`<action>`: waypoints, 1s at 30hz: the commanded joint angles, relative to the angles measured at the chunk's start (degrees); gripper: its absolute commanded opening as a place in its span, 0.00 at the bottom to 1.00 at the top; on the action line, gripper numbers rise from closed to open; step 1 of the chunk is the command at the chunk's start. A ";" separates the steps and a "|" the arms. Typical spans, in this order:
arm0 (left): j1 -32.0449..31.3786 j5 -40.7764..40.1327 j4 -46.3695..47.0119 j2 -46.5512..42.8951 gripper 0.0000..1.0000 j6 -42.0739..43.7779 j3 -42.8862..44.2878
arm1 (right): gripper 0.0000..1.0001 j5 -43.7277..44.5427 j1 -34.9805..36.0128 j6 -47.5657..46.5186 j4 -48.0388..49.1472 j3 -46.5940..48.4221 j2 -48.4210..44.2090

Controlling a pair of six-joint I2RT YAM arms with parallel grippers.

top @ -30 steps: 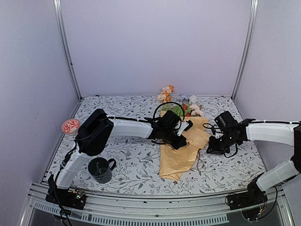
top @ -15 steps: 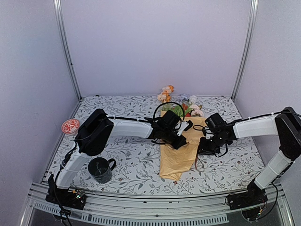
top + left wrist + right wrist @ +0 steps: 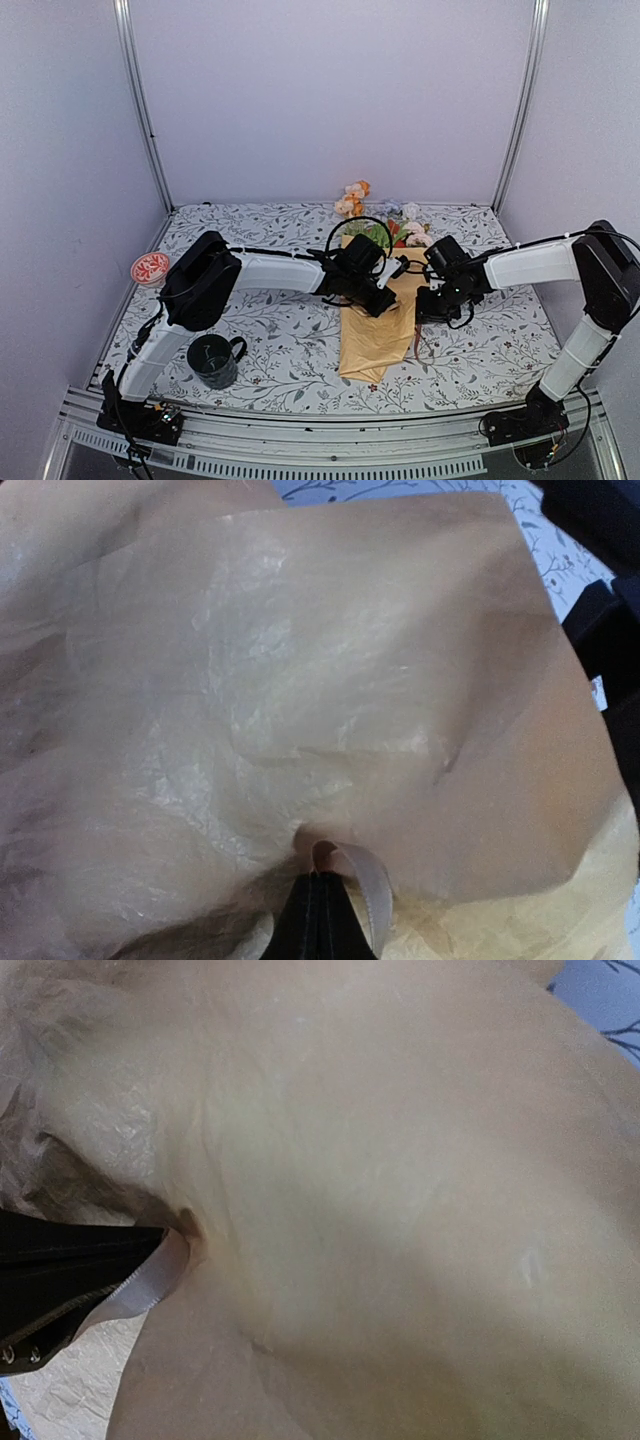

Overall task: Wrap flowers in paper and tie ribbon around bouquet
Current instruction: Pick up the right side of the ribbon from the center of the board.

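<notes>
The bouquet lies mid-table, its mustard-yellow paper [image 3: 375, 335] wrapped round the flowers [image 3: 405, 232], whose heads show at the far end. My left gripper [image 3: 385, 303] rests on top of the paper. In the left wrist view the left gripper [image 3: 320, 878] is shut, pinching a loop of pale ribbon [image 3: 372, 890] against the crinkled paper [image 3: 300, 680]. My right gripper [image 3: 422, 308] sits at the paper's right edge. The right wrist view is filled with paper [image 3: 400, 1160]; its own fingers are hidden there, and the ribbon [image 3: 140, 1290] shows beside the left fingers [image 3: 70, 1260].
A dark mug [image 3: 212, 360] stands near the front left and a small red-patterned dish [image 3: 151, 267] lies at the left edge. The bouquet's flower heads [image 3: 352, 198] lie by the back wall. A thin strand [image 3: 417, 343] trails beside the paper's right edge.
My right arm has swung left, bringing its gripper from the open cloth up against the paper's right edge. The left arm and the bouquet have stayed put.
</notes>
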 commanded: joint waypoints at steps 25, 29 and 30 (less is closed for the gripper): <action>0.71 -0.46 -6.62 1.16 0.00 0.53 -1.04 | 0.00 10.29 -23.29 -7.21 -9.14 -2.26 -29.34; 0.83 -0.29 -6.41 1.14 0.00 0.61 -0.88 | 0.00 -4.43 -22.20 -13.59 -10.15 5.29 -31.77; 0.87 -0.15 -6.34 1.16 0.00 0.54 -0.75 | 0.00 -7.75 -20.68 -14.53 -10.51 7.15 -31.65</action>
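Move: The ribbon for the right hand lies about 2 cm ahead, neither left nor right and roughly 1 cm lower, under the paper flap that already hides the fingertips some 2 cm overhead and 3 cm forward. The left fingertips stand about 8 cm to the left and 4 cm ahead, level; the pale flowers are some 26 cm ahead, 4 cm left. From the left hand, that ribbon spot is 8 cm right, 2 cm back and just below. Nudging about 2 cm forward beneath the flap, the right fingers close from slightly open and pinch the ribbon. They then draw it off quickly to the right, away from the left hand, climbing as they go: about 16 cm right and 16 cm up, the wrist turning some 20 degrees clockwise and its fingers tipping forward and up. The shut left fingers stay put, keeping their hold on the ribbon at the paper. ##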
